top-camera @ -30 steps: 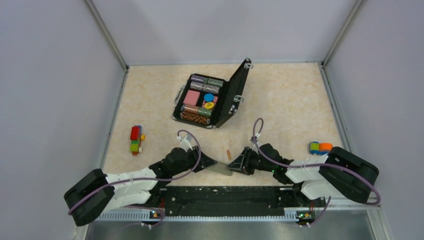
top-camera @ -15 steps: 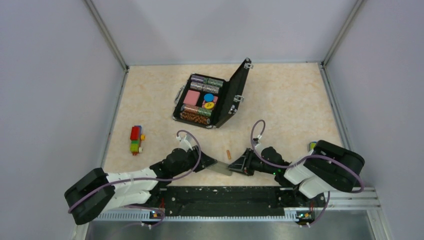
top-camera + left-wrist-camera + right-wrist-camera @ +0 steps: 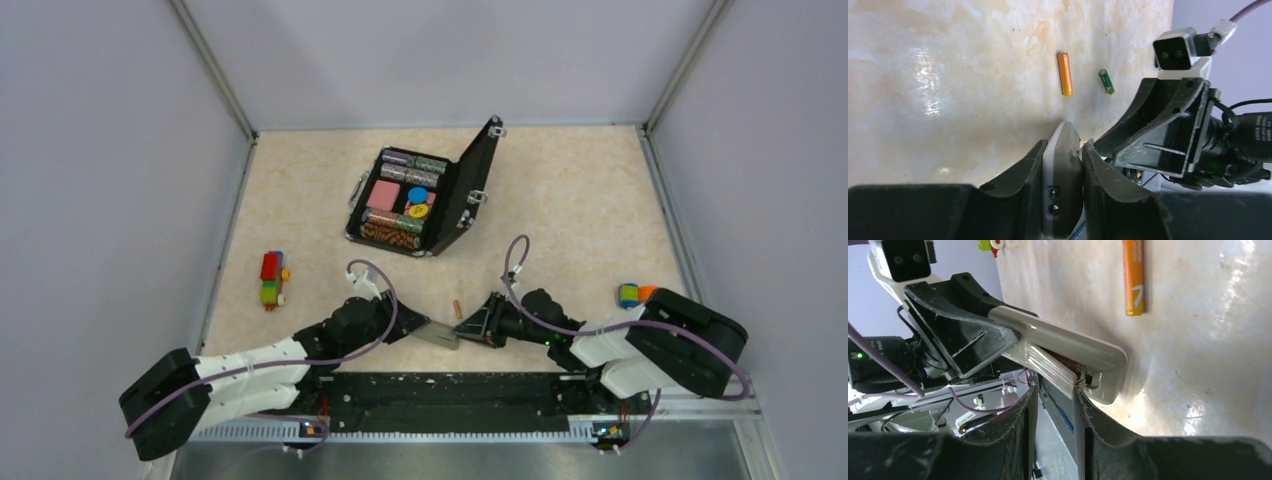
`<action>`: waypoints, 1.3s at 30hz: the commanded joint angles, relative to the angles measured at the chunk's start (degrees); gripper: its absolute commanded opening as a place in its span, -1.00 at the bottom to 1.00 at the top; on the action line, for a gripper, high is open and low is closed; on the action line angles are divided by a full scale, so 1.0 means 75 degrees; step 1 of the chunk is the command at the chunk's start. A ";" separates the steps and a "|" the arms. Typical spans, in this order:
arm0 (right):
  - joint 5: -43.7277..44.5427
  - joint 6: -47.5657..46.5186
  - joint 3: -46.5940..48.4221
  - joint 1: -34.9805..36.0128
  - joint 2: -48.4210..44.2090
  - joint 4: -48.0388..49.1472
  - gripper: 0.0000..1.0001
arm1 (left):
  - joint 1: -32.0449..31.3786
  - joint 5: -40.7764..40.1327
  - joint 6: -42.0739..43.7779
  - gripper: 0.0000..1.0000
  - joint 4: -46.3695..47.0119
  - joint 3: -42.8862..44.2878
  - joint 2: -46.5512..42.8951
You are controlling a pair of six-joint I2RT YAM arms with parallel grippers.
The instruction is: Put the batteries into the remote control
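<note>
My left gripper (image 3: 1064, 145) is shut on the remote control (image 3: 1063, 170), holding it on edge just above the table near the front. In the right wrist view the remote's grey back (image 3: 1073, 347) faces up, with its battery cover (image 3: 1053, 367) lifted away at one end. My right gripper (image 3: 1055, 390) meets that end, its fingertips still part open around the cover. An orange battery (image 3: 1064, 73) lies flat on the table just beyond the remote, and a green battery (image 3: 1106, 81) lies a little to its right. From above, both grippers meet at the remote (image 3: 438, 335).
An open black case (image 3: 455, 205) with chip rolls stands at the back centre. A multicoloured block toy (image 3: 272, 279) lies at the left, and another small coloured object (image 3: 638, 294) sits at the right by my right arm. A black rail (image 3: 450, 390) runs along the near edge.
My right gripper has closed slightly at the remote's end, and that arm's elbow has shifted. The left gripper and remote have moved slightly.
</note>
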 commanded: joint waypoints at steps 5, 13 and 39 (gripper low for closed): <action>0.0121 -0.0680 0.1681 0.0108 -0.1781 -0.1536 -0.38 | -0.0168 -0.0220 0.0229 -1.00 -0.1717 0.0047 -0.0234; 0.1584 -0.2136 0.3102 -0.0540 -0.2320 -0.5706 -0.23 | -0.0168 -0.0506 -0.0099 -1.00 -0.3131 0.0241 -0.1013; 0.3380 -0.6042 0.3996 -0.0830 -0.2872 -1.0525 0.18 | -0.0168 -0.0832 0.1234 -1.00 -0.3809 0.0731 -0.2014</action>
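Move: Just off the right fingertips, which are at its end, the remote's partly opened battery cover is centred about 3 cm left and level fore and aft, at hand height. From that hand the orange battery lies some 5 cm ahead, and the green battery about 10 cm right and 4 cm ahead, both some 4 cm lower. The left hand has the cover about 6 cm to its right, 2 cm back and slightly lower. Pulling the cover up off the remote, the right hand rises about 10 cm while reaching some 9 cm forward. It then sinks about 8 cm and swings right towards the green battery, easing back a little, its wrist rolling some 45 degrees so that the fingers point steeply down as they open. The left hand keeps its grip on the remote and draws it about 3 cm left. ##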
